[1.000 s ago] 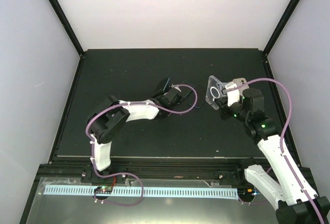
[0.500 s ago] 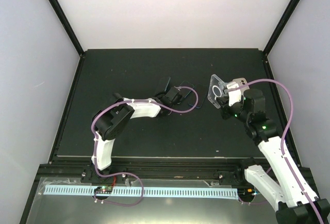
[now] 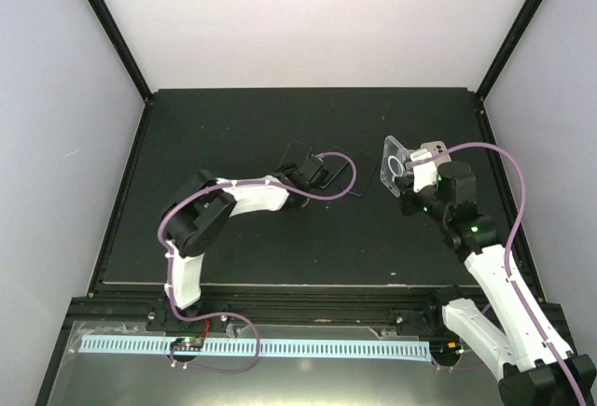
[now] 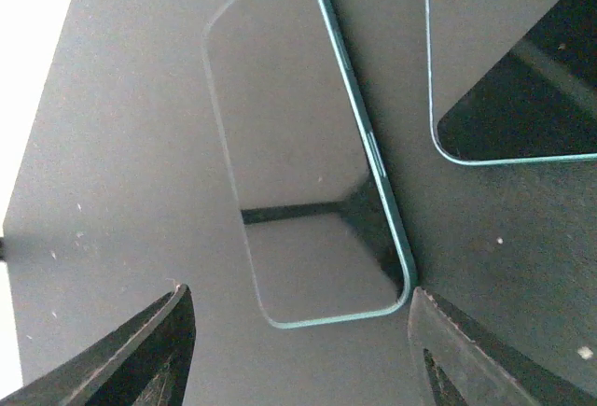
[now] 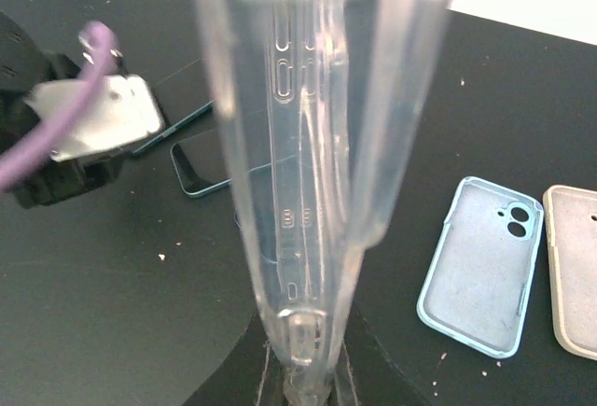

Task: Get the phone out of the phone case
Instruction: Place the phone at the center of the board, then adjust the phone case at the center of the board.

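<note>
The phone, dark with a teal edge, lies flat on the black table, out of its case. My left gripper stands open just short of the phone's near end, a finger on each side and nothing between them. In the top view the phone lies beside the left gripper. The clear phone case stands upright and empty, with my right gripper shut on its lower edge. In the top view the case is held above the table's right half.
A second dark phone lies flat just right of the first. A light blue case and a beige case lie on the table to the right of the held case. Black frame posts stand at the table's corners.
My left gripper has opened and let go of the phone, which has gone from tilted up to flat on the table. The right gripper keeps its hold on the clear case.
</note>
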You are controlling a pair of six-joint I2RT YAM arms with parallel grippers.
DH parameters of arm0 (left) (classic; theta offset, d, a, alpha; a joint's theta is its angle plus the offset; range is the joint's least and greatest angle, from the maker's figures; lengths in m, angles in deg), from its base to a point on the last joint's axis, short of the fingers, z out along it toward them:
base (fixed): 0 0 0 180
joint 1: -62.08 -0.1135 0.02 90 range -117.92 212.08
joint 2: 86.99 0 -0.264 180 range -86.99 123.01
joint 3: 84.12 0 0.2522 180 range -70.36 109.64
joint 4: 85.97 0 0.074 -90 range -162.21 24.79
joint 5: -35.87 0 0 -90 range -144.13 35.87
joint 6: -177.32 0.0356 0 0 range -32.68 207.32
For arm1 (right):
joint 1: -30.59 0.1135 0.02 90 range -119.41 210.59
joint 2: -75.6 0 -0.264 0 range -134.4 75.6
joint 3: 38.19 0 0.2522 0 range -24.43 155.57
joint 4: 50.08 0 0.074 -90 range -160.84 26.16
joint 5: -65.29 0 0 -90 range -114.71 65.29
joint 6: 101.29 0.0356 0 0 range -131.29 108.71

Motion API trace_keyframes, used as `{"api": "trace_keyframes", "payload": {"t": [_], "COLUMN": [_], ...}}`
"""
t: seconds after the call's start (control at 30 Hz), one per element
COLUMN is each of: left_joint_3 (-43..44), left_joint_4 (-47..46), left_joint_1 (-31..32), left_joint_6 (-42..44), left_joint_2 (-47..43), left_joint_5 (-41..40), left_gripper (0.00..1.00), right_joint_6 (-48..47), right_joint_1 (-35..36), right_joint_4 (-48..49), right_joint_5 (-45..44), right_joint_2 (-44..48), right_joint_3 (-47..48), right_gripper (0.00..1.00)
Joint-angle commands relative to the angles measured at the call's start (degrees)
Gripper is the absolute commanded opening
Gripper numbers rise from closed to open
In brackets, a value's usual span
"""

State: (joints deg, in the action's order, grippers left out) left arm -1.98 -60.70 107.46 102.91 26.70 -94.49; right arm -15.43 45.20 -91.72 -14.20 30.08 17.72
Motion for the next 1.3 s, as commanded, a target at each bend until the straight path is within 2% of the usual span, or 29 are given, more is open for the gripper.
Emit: {"api": "trace_keyframes", "payload": {"t": [0.0,0.1,0.2,0.33,0.4,0.47,0.6,0.67,0.8,0.97,1.27], "left_joint_3": [-1.15,-3.04,-2.83,2.06,5.22,8.08,8.94,5.47,-3.58,-4.84,-4.74], "left_joint_4": [4.91,7.87,10.50,15.28,16.14,16.83,15.77,13.60,7.71,6.77,7.39], "left_joint_1": [0.35,1.30,2.43,2.70,2.61,2.41,0.98,0.91,0.21,0.14,0.04], "left_joint_6": [-10.08,-15.61,-19.58,-21.05,-19.97,-18.64,-21.44,-20.42,-19.50,-17.89,-16.64], "left_joint_2": [-9.70,-16.54,-24.64,-33.33,-36.25,-38.09,-39.61,-39.99,-46.14,-50.37,-51.38], "left_joint_5": [5.25,8.97,16.38,27.36,30.51,31.89,33.56,31.86,28.30,26.53,24.55], "left_gripper": [0.65,0.66,0.66,0.67,0.73,0.85,0.88,0.88,0.87,0.87,0.87], "right_joint_6": [0.02,-0.16,-0.29,-3.41,-4.85,-6.44,-8.65,-9.58,-10.52,-10.25,-7.92], "right_joint_1": [-0.70,-1.27,-1.91,-2.10,-2.13,-2.13,-2.14,-2.13,-2.43,-3.82,-7.37], "right_joint_4": [3.36,3.84,4.14,-0.37,-3.95,-6.35,-9.65,-10.20,-11.28,-11.23,-13.83], "right_joint_5": [-3.25,-4.27,-5.12,-0.14,0.86,0.32,-3.17,-6.46,-11.17,-9.89,-8.01], "right_joint_2": [-0.16,-0.60,-1.24,-5.06,-8.37,-12.10,-20.30,-24.14,-32.20,-42.58,-57.60], "right_joint_3": [-0.89,-1.10,-1.04,2.92,5.54,8.20,14.27,17.31,23.16,28.31,35.37], "right_gripper": [0.01,0.01,0.01,0.01,0.01,0.01,0.01,0.01,0.01,0.01,0.01]}}
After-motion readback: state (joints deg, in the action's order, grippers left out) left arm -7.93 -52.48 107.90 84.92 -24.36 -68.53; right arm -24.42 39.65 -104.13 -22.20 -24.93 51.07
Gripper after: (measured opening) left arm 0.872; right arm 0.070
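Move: My left hand is low at the near end of the left phone, just laid down; its middle is about 6 cm ahead, 3 cm right and 2 cm below, with the middle phone some 8 cm farther right and 2 cm nearer. My right hand holds the clear case high; the blue case lies about 14 cm ahead of it, 8 cm right, 18 cm below, the beige case 3 cm beyond that and 7 cm more to the right, the right phone 13 cm ahead, 7 cm left. I lift my left hand straight off the left phone, nearly 30 cm up and some 10 cm back, rolling its left side down about 50 degrees and opening the fingers wider; near the top it dips a little, then climbs again. My right hand, still gripping the clear case, reaches about 14 cm forward and, mostly late on, 12 cm down towards the blue case, tipping down. ##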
